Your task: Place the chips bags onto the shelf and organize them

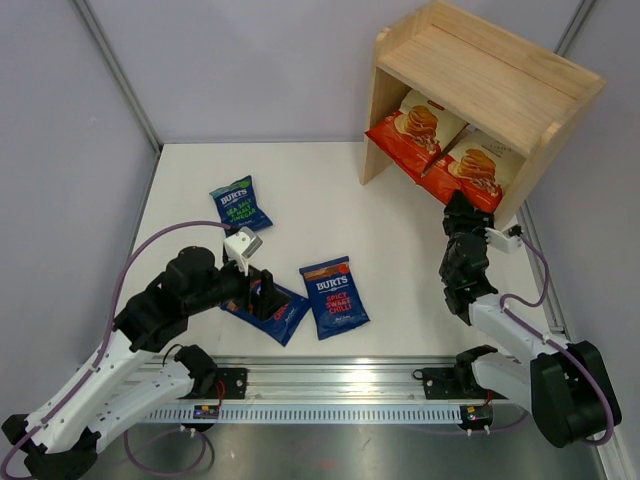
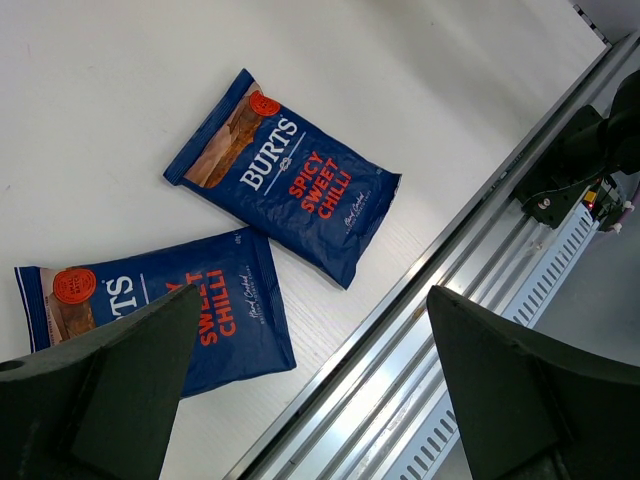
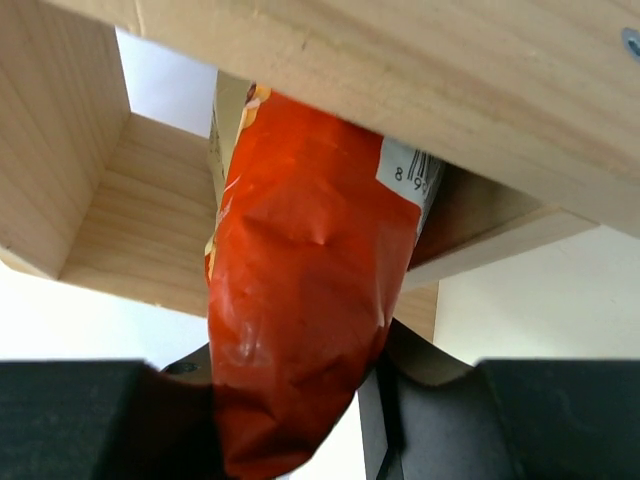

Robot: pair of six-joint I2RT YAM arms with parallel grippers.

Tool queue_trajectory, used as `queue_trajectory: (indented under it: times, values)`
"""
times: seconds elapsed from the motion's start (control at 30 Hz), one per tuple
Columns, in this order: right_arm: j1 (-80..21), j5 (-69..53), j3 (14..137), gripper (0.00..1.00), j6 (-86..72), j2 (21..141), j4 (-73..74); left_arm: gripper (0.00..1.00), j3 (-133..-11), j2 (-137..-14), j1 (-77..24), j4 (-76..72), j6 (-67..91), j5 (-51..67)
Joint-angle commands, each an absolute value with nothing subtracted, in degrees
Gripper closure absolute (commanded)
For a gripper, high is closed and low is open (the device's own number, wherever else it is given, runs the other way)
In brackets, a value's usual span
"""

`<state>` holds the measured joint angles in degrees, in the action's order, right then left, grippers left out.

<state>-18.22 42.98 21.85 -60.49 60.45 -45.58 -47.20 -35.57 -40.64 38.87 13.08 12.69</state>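
Observation:
The wooden shelf [image 1: 490, 70] stands at the back right with two cream-and-red Cassava chips bags on its lower tier, one on the left [image 1: 418, 128] and one on the right [image 1: 475, 172]. My right gripper [image 1: 462, 213] is shut on the right bag's red lower end [image 3: 300, 300], under the shelf board [image 3: 400, 80]. Three dark blue Burts bags lie on the table: a green-lettered one [image 1: 240, 203], a red-lettered one [image 1: 334, 297] and another [image 1: 282, 316] partly under my left gripper [image 1: 262, 293]. That gripper [image 2: 315, 400] hovers open above the two red-lettered bags [image 2: 285, 190] [image 2: 170, 310].
An aluminium rail [image 1: 340, 385] runs along the table's near edge below the arms' bases. Grey walls close in the table on the left and at the back. The shelf's right side panel [image 1: 545, 150] stands close to the right wall.

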Motion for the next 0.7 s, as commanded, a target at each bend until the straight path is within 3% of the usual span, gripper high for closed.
queue_trajectory:
  times: [0.0,0.3,0.47,0.63,0.67]
  values:
    - [-15.82,50.01,26.36,0.83,-64.15,60.56,-42.46,0.01,-46.85,-34.81,-40.69,35.86,12.48,13.71]
    - [-15.29,48.08,27.34,0.7,-66.44,61.09,-38.06,0.01,-46.85,-35.16,-40.61,35.86,12.66,13.36]
    - [-15.29,47.46,27.86,0.5,-68.73,57.84,-29.11,0.01,-47.02,-35.68,-40.61,36.12,12.74,12.57]
    - [-15.29,45.88,29.61,0.39,-68.82,54.06,-20.41,0.01,-47.11,-36.47,-40.61,36.21,12.92,11.87]
    - [-15.29,45.62,30.05,0.31,-68.12,53.18,-19.17,0.01,-47.2,-36.56,-40.61,36.21,12.92,11.95]
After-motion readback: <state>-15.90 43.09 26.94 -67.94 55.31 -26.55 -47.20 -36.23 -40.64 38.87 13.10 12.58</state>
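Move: My right hand still grips the near lower end of the second cassava chips bag, whose middle lies in the shelf about 9 cm ahead, 3 cm to the right and some 4 cm above my fingers. The first cassava bag sits beside it, roughly 15 cm ahead and 13 cm to the left of my right hand, about 4 cm up. From my idle left hand the second bag is some 30 cm ahead and 48 cm to the right, about 5 cm higher. I ease my right hand about 1 cm forward and a little to the right, nudging the held cassava bag deeper into the shelf. Then I open my fingers from roughly a third to nearly two-thirds around its lower end and draw back about 1.5 cm, drifting slightly right while the hand tips down some 5 degrees. ##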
